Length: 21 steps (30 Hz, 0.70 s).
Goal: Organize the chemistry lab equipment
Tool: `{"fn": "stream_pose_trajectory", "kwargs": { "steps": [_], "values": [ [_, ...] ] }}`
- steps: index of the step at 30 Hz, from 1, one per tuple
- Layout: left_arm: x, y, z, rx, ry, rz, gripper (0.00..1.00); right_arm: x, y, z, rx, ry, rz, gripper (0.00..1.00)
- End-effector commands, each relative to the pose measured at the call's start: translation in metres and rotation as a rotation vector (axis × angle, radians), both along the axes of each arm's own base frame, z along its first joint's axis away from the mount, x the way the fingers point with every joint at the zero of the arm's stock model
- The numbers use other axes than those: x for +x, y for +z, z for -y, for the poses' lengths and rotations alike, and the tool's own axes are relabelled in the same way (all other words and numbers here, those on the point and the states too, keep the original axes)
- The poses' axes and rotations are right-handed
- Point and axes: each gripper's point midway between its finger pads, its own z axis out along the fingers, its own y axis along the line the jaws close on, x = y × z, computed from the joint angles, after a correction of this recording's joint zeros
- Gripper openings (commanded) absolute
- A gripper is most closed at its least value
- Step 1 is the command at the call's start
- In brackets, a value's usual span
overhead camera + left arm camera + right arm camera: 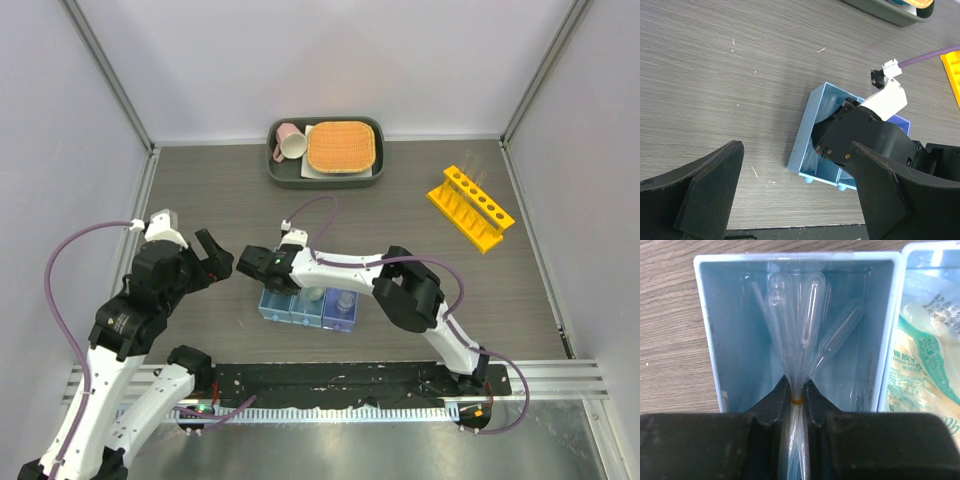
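A blue three-compartment tray (268, 312) sits at the middle of the table. My right gripper (797, 385) reaches into its left compartment (707, 330) and is shut on a bundle of clear pipettes (805, 325) bound by an orange band. The pipette bulbs fan out against the far wall. The adjoining compartment holds a packet with green print (925, 355). From above, clear items (345, 300) show in the other two compartments. My left gripper (215, 257) hovers open just left of the tray (807, 127), with nothing between its fingers (715, 185). A yellow holed tube rack (470, 207) stands at the right.
A dark tray (285, 180) at the back centre carries an orange woven mat (342, 146) and a pink mug (290, 140). Grey walls close in both sides. A black rail (330, 385) runs along the near edge.
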Motion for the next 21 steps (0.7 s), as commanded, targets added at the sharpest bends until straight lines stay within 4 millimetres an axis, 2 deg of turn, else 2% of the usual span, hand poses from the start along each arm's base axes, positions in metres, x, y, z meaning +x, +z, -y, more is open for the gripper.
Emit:
{"fn": "stream_pose_trajectory", "kwargs": {
  "steps": [1,9,15,21],
  "values": [
    [0.000,-0.001,0.000,0.015,-0.017,0.008,0.92,0.006,0.019,0.000,-0.010,0.003,0.039,0.27],
    [0.001,0.003,0.000,0.020,-0.020,0.015,0.93,0.008,0.048,0.001,-0.034,0.000,0.082,0.52],
    [0.001,0.004,-0.004,0.044,-0.012,0.014,0.93,0.006,0.074,-0.001,-0.041,0.010,0.119,0.52],
    [0.002,0.000,-0.008,0.072,-0.001,-0.004,0.93,0.000,0.118,0.002,-0.020,0.020,0.180,0.52]
  ]
}}
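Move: The right fingers are shut on the banded dropper bundle, already inside the organizer box's left compartment, whose middle is about 1 cm right and 1 cm below. The bag of gloves lies some 8 cm to this hand's right, level fore and aft; the glassware in the purple compartment about 16 cm right and 3 cm back. From the left hand the dropper bundle lies roughly 14 cm right, 3 cm ahead and 20 cm below. The right fingers open about halfway, let go of the dropper bundle and rise some 6 cm above the box. ##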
